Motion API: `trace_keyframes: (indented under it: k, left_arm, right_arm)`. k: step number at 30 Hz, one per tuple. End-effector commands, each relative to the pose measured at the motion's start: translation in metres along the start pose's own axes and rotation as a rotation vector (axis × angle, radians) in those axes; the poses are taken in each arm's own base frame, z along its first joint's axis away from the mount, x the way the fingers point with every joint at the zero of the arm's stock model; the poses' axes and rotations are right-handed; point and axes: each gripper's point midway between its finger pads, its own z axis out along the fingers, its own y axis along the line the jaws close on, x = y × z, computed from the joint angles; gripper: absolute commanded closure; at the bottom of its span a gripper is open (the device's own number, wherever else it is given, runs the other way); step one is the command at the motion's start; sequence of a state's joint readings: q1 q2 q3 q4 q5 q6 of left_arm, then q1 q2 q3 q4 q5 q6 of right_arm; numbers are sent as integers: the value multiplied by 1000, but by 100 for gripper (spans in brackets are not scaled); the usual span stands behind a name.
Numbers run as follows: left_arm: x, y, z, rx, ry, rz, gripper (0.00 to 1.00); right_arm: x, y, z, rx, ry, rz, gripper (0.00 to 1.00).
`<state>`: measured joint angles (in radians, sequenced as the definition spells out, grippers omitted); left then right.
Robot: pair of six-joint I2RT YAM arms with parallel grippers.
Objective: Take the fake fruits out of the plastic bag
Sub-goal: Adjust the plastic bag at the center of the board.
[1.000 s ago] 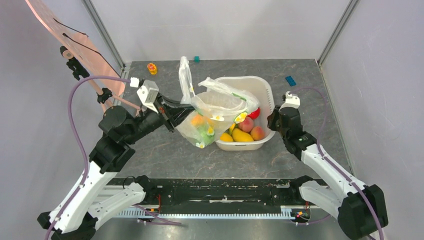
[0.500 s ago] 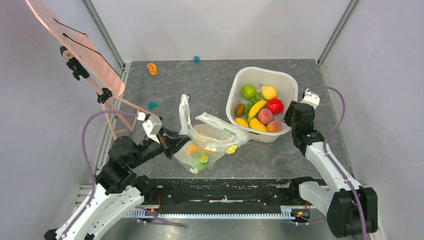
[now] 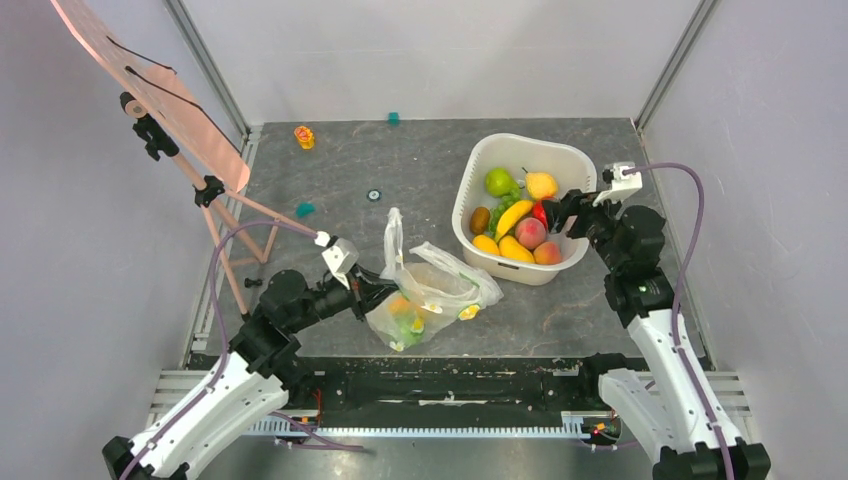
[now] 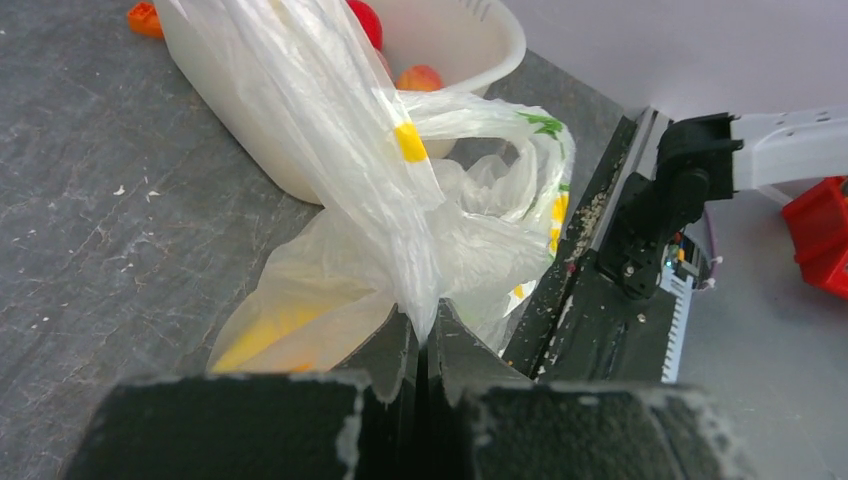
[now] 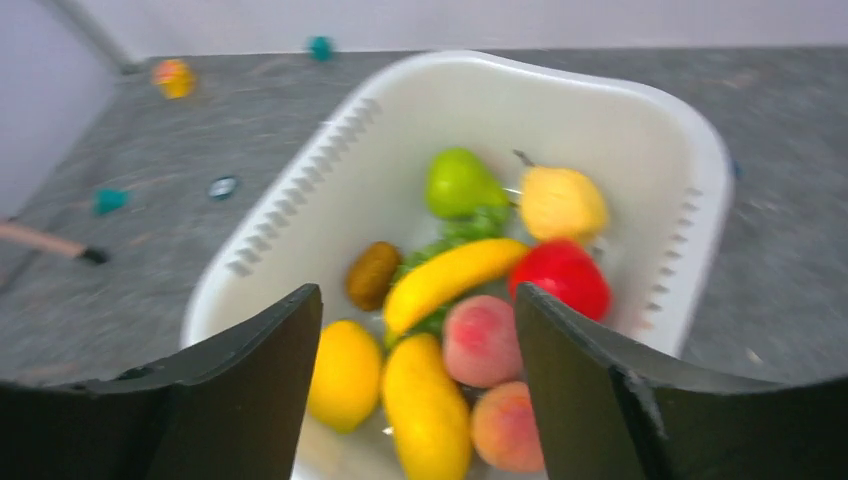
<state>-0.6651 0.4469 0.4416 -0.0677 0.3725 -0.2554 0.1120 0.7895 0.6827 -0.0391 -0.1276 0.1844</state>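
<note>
The plastic bag (image 3: pixel 432 292) hangs over the table near the front edge, left of the basin. My left gripper (image 3: pixel 374 296) is shut on a bunched fold of the plastic bag (image 4: pixel 400 200); its jaws (image 4: pixel 425 325) pinch the film. An orange-yellow fruit (image 3: pixel 399 305) and a green one (image 3: pixel 408 326) show through the film. My right gripper (image 3: pixel 560 207) hangs open and empty over the basin's right side. Between its fingers (image 5: pixel 415 295) I see fake fruits in the basin: a banana (image 5: pixel 455 280), a red fruit (image 5: pixel 560 278) and peaches (image 5: pixel 480 340).
The white basin (image 3: pixel 524 143) stands at the right middle, holding several fruits. A pink board on a wooden stand (image 3: pixel 150 100) leans at the left. Small toys lie at the back: an orange one (image 3: pixel 304 136), teal blocks (image 3: pixel 393 118) (image 3: pixel 305 209), a small ring (image 3: pixel 374 195).
My left gripper has dragged the bag off the basin, toward the near edge. The basin has shifted right. My right gripper has opened wide and now points over the basin.
</note>
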Motion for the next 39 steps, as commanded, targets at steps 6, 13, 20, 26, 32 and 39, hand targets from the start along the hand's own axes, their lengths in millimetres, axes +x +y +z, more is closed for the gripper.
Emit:
trace_keyframes:
  k: [6, 13, 20, 26, 32, 39]
  left_arm:
    - [-11, 3, 26, 82, -138, 253, 98]
    - [24, 0, 38, 93, -72, 261, 98]
    - [33, -6, 35, 105, -69, 271, 98]
    - [39, -5, 32, 104, -60, 272, 97]
    - [45, -6, 32, 117, -43, 279, 97]
    - [46, -6, 31, 112, -48, 282, 95]
  right_arm:
    - [-31, 123, -67, -628, -15, -23, 58]
    - [6, 176, -86, -740, 90, -22, 79]
    - [53, 231, -95, -780, 215, -97, 88]
    - [87, 252, -104, -790, 305, -118, 99]
    - [115, 237, -90, -662, 355, -135, 100]
    - [149, 242, -84, -665, 455, -166, 100]
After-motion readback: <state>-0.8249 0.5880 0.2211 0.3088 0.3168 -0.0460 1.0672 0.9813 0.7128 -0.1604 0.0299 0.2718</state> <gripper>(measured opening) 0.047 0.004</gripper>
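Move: The left hand already holds the plastic bag by its gathered edge; the bag's middle lies about 7 cm to that hand's right, 5 cm back and 12 cm below. The white basket of fruit stands 29 cm to its right, 17 cm ahead and 17 cm lower. From the right hand, empty and open over that basket, the bag's middle is some 27 cm left, 20 cm back and 15 cm below; the basket's middle is 2 cm ahead, 4 cm left and 20 cm down. Keeping its pinch on the bag, the left hand lowers it about 5 cm and carries it slightly right, tipping down a little. The right hand leaves the basket, sweeping left and back about 28 cm towards the bag, first rising slightly and then sinking; it turns counter-clockwise nearly 45 degrees, shuts its fingers fully on the way and ends close above the bag's loose side, contact not clear. ##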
